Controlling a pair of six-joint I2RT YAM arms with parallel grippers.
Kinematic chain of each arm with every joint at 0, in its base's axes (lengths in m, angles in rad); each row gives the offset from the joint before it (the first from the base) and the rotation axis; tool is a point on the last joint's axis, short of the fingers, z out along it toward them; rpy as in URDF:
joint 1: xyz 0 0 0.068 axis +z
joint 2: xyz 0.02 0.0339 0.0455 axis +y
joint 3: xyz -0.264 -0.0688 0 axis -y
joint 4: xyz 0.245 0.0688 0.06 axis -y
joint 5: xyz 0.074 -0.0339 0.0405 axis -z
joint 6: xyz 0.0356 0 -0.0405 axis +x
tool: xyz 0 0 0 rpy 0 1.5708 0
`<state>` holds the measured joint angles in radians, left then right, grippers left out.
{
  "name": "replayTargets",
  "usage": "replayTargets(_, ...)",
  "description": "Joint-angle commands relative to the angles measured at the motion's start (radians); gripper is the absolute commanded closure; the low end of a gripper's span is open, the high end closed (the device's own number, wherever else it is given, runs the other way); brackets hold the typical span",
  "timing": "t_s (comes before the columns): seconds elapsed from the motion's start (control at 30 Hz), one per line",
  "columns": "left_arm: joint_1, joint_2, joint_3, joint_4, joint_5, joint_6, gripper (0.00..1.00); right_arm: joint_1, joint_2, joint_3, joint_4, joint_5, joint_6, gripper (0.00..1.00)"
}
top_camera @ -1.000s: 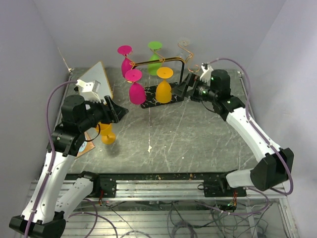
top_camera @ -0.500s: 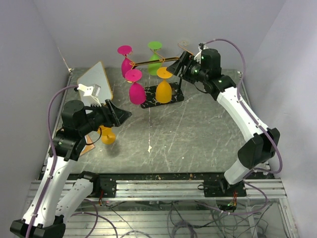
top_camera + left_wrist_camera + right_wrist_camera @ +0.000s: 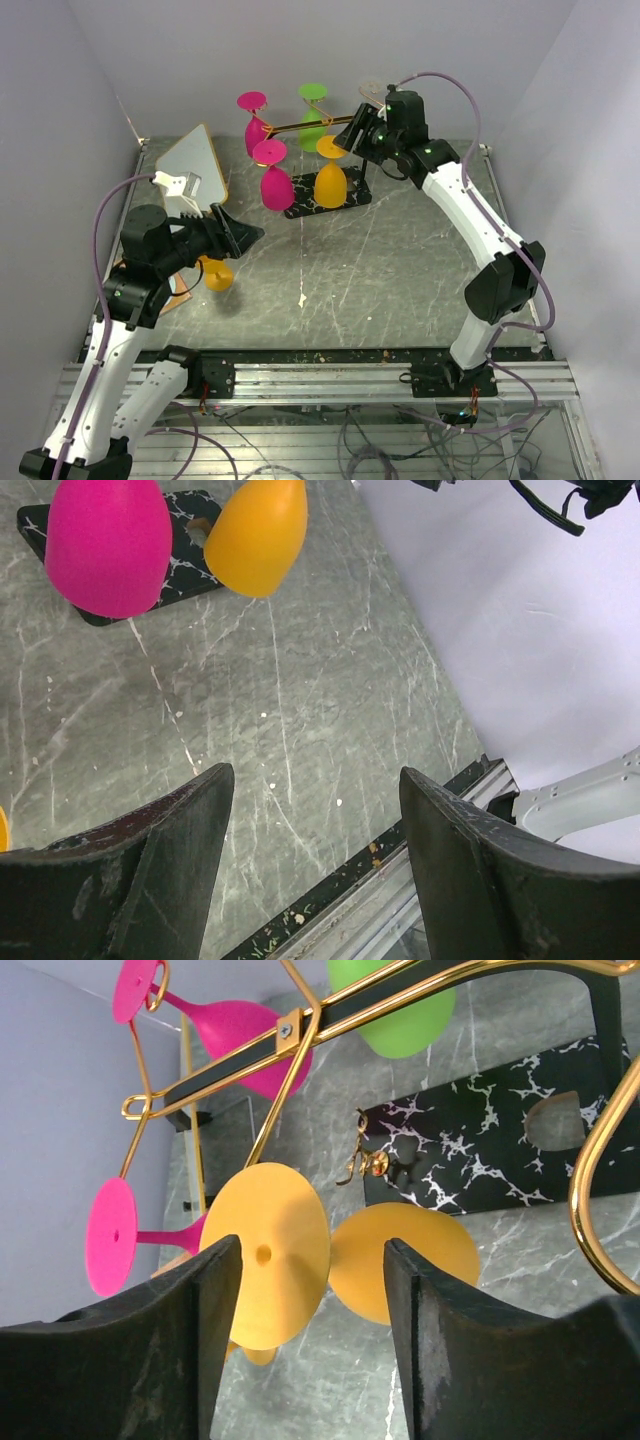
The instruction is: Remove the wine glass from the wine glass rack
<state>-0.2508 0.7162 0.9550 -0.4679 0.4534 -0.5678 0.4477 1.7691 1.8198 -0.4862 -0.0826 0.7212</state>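
Observation:
The wine glass rack (image 3: 322,122), gold wire on a black post with a black veined base (image 3: 300,209), stands at the back of the table. Magenta (image 3: 275,183), green (image 3: 313,128) and orange (image 3: 331,180) wine glasses hang upside down from it. My right gripper (image 3: 352,133) is up at the rack, open. In the right wrist view its jaws (image 3: 310,1250) straddle the orange glass's round foot (image 3: 268,1260), bowl (image 3: 410,1260) behind. My left gripper (image 3: 243,232) hovers open and empty at the left; its wrist view (image 3: 315,780) shows only bare table between the fingers.
Another orange glass (image 3: 216,272) stands upright on the table just under my left gripper. A triangular board (image 3: 192,160) leans at the back left. A clear glass (image 3: 371,92) hangs at the rack's far right end. Walls close in on three sides.
My right arm rose and swung left to the rack, bringing its jaws around the orange glass's foot while they narrowed. My left arm shifted slightly and stayed open.

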Motion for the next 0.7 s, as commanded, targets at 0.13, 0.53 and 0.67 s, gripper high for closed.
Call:
replayTargets(0.13, 0.004, -0.015, 0.041, -0.026, -0.015, 0.025, 0.23, 0.013, 0.025, 0.051, -0.037, 0.051, -0.026, 0.49)
replayTargets(0.53, 0.004, -0.023, 0.049, -0.039, -0.021, 0.028, 0.23, 0.017, 0.04, 0.079, -0.048, 0.052, -0.02, 0.67)
replayTargets(0.67, 0.004, -0.021, 0.052, -0.04, -0.019, 0.028, 0.23, 0.017, 0.041, 0.082, -0.052, 0.058, -0.015, 0.73)
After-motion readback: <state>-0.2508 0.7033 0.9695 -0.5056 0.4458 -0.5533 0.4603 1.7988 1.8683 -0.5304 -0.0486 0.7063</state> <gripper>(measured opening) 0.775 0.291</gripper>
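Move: The hanging orange glass's foot is almost at the right hand's fingertips: its centre lies about 3 cm left, level in reach, and perhaps 1 cm lower. The near pink glass's foot is 14 cm left of it and 1 cm nearer; the green one is some 15 cm farther out and 5 cm left of it. From the left hand, the orange foot is roughly 22 cm ahead and 18 cm right, at much the same height. Holding nearly still beside the rack, with only about half a centimetre of sinking, the right hand steadily closes its fingers to roughly half their starting gap around the right-hand rim of the orange glass's foot. One finger comes in over the foot's upper face, the other just outside the rim; a firm pinch can't be seen yet. ##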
